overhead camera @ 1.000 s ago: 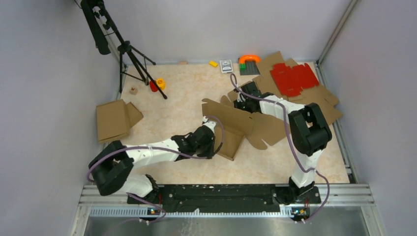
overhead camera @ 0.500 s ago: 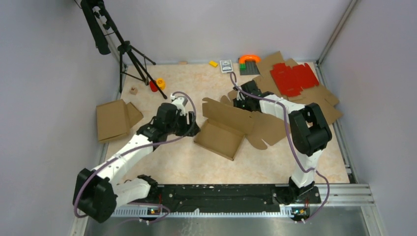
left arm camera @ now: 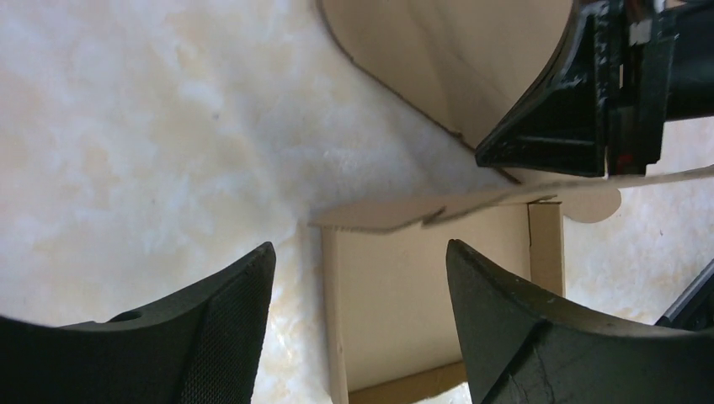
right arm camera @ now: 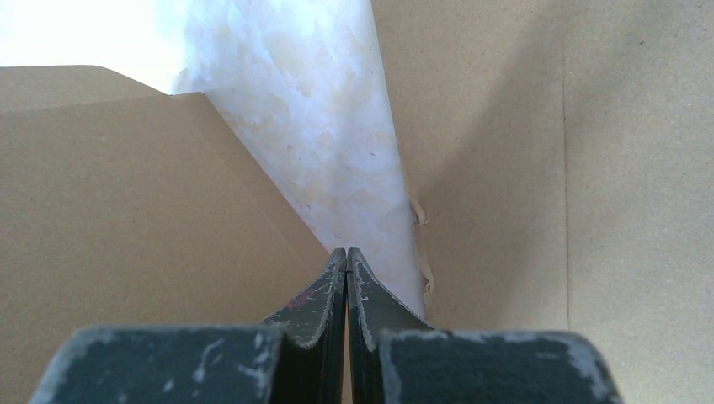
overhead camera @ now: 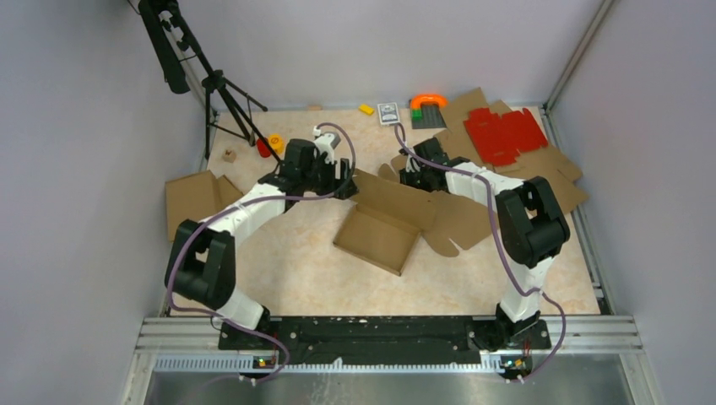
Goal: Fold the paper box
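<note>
The paper box (overhead camera: 397, 221) is a large brown cardboard piece lying mid-table, with a shallow tray part (overhead camera: 377, 239) toward me and a raised flap at its far left. My left gripper (overhead camera: 346, 179) hovers open just left of that flap. In the left wrist view the left gripper (left arm camera: 358, 252) looks down on a pale box panel (left arm camera: 421, 303) and the flap's thin edge (left arm camera: 396, 215), with nothing between its fingers. My right gripper (overhead camera: 414, 177) is shut at the box's far edge. In the right wrist view its tips (right arm camera: 347, 252) meet over bare table between two cardboard panels (right arm camera: 126, 210).
A folded brown box (overhead camera: 194, 204) lies at the left. A red die-cut sheet (overhead camera: 502, 133) rests on spare cardboard (overhead camera: 557, 173) at the back right. A black tripod (overhead camera: 221, 89) stands at the back left, with a yellow roll (overhead camera: 276, 142) and small toys (overhead camera: 426, 105) along the back.
My left gripper left the box's near-left side, opened, and swung away from me to the far-left flap. The box's near part stayed as it was. The right arm stayed put.
</note>
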`<action>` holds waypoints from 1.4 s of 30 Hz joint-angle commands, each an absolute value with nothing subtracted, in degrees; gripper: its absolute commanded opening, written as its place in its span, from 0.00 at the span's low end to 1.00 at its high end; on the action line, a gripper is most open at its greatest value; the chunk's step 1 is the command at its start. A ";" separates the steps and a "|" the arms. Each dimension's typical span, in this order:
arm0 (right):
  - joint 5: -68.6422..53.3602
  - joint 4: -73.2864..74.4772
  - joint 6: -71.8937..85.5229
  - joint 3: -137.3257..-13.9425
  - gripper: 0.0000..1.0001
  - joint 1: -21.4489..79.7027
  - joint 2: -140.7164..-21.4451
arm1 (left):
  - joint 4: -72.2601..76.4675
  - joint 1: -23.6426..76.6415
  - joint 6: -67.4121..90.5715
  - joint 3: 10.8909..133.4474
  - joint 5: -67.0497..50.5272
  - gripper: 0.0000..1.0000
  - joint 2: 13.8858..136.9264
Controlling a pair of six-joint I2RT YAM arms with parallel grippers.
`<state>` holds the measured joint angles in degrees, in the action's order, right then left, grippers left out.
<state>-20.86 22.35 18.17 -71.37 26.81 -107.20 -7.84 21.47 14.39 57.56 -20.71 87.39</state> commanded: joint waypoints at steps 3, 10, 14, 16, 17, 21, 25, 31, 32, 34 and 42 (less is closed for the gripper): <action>-22.23 22.02 17.47 -74.57 0.00 26.61 -105.29 | -4.95 21.45 5.23 63.95 -26.76 0.71 92.54; -22.32 22.42 17.47 -74.84 0.00 26.63 -105.29 | -6.54 21.46 3.97 66.79 -32.08 0.51 96.09; -22.24 22.46 17.56 -74.93 0.00 26.63 -105.21 | -5.18 21.47 4.74 65.29 -33.70 0.34 94.85; -22.24 22.38 17.51 -74.86 0.00 26.61 -105.21 | -4.74 21.49 4.81 64.67 -34.20 0.26 94.06; -22.16 22.43 17.64 -74.88 0.00 26.61 -105.16 | -4.79 21.45 4.87 64.46 -34.09 0.23 93.75; -21.04 22.36 18.12 -74.66 0.00 26.63 -104.44 | -5.49 21.55 6.29 63.41 -33.33 0.09 92.35; -18.83 21.02 19.22 -72.68 0.00 26.54 -101.51 | -3.94 21.56 7.65 60.68 -31.57 0.00 89.99; -16.11 20.24 19.88 -67.92 0.05 24.89 -93.90 | -1.72 21.62 8.03 56.94 -29.79 0.00 86.64; -15.65 20.10 20.18 -67.11 0.07 24.49 -92.47 | -1.56 21.66 7.96 56.36 -29.22 0.00 85.75; -14.02 19.71 21.06 -65.18 0.13 23.65 -89.60 | -1.32 21.71 7.68 55.48 -27.56 0.00 84.53; -12.78 9.00 25.84 -48.46 0.50 15.18 -70.48 | -0.78 22.40 4.47 51.59 -20.88 0.00 78.44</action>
<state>-12.84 16.16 23.24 -54.87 19.16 -80.49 -4.27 21.78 6.79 53.17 -24.69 82.78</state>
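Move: The left edge of the box's raised panel stands between the left hand's open fingers, some 2 cm ahead, 3 cm to the right and 3 cm lower. From that hand the open tray's middle is roughly 12 cm back, 7 cm right and 11 cm down. The right hand, shut at the panel's far side, has that left edge about 11 cm to its left, 1 cm ahead and 4 cm higher; the flat cardboard's middle lies some 20 cm to its right, level with it and 5 cm lower. Forward and to the right a couple of centimetres, turning clockwise some 15 degrees, the left hand slips its fingers around the panel's left edge, shuts them to pinch it, then draws it back about 4 cm and left, rising slightly at the end. The right hand props the panel from behind almost still, then leaves, rising and swinging right about 8 cm each way while its fingers open halfway. ##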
